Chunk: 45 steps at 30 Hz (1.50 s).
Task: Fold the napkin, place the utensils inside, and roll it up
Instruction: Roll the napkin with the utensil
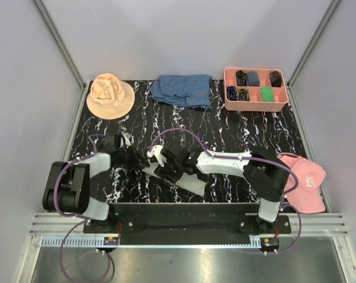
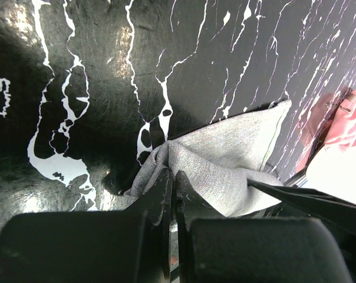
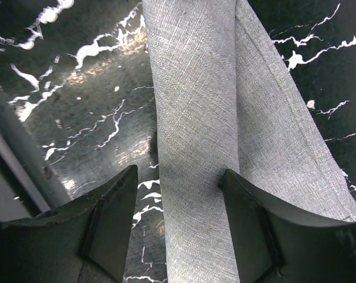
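The light-grey napkin (image 1: 191, 185) lies as a narrow roll on the black marbled table near its front edge, between my two grippers. My left gripper (image 1: 140, 159) is shut, and a bunched end of the napkin (image 2: 225, 162) is pinched at the left gripper's (image 2: 173, 177) tips. My right gripper (image 1: 168, 169) is open. In the right wrist view the right gripper (image 3: 179, 172) straddles the napkin roll (image 3: 193, 118), its fingers standing on either side of it with a gap on the left side. The utensils are hidden.
A tan bucket hat (image 1: 110, 94) sits at the back left, and a blue checked cloth (image 1: 183, 89) at the back middle. A pink tray (image 1: 227, 88) with small dark items stands at the back right. A pink cap (image 1: 305, 181) lies at the right front edge.
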Each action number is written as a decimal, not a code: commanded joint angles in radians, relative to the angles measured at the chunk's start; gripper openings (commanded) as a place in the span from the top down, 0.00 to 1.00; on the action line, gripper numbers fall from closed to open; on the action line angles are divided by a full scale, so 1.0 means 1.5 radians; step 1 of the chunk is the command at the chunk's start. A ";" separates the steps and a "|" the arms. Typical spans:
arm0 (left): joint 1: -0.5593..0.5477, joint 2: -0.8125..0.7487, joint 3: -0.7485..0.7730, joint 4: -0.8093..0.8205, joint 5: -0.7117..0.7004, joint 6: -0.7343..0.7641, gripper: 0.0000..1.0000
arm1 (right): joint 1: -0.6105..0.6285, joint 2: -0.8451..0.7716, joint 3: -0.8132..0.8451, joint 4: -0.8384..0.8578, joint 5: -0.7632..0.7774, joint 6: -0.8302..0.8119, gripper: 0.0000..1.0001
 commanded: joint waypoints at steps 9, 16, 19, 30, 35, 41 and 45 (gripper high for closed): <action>-0.002 0.010 0.032 -0.005 0.018 0.008 1.00 | 0.031 0.073 -0.006 -0.012 0.125 0.002 0.37; 0.001 -0.023 0.051 -0.033 0.010 0.014 0.78 | 0.029 0.088 -0.009 -0.016 0.087 0.016 0.66; 0.008 -0.055 0.055 -0.053 -0.014 0.019 0.61 | 0.023 0.066 -0.014 -0.002 0.015 0.014 0.70; 0.019 -0.184 -0.015 -0.085 -0.083 0.014 0.41 | -0.105 0.069 0.023 0.016 -0.322 0.036 0.72; 0.019 -0.192 -0.039 -0.057 -0.062 0.008 0.43 | -0.143 0.112 0.048 0.016 -0.412 0.058 0.73; 0.019 -0.175 -0.057 -0.011 -0.031 0.007 0.45 | -0.168 0.162 0.072 0.020 -0.483 0.065 0.73; 0.019 -0.147 -0.062 0.008 -0.025 0.006 0.49 | -0.176 0.178 0.084 0.020 -0.500 0.068 0.74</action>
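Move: The rolled napkin lies just below the open right fingers, its middle about 3 cm down, 1 cm ahead and 1 cm to the right. The unrolled flap is some 4 cm ahead and 5 cm to the right, and the roll's right end 4 cm back and 12 cm right. The roll's left end, some 4 cm ahead and 9 cm left, is already pinched in the closed left fingers. From the left hand the roll's middle is about 4 cm back and 10 cm right. The rolled napkin is straddled and pinched near its middle by the right hand, which sinks about 2.5 cm, edging forward, closes, then tips some 40 degrees, knuckles forward and fingertips towards the base, to turn the roll. The left hand keeps its pinch until then, opens off the left end, lifts 4 cm drifting left, then comes back and down about 2 cm, fingers still open. ##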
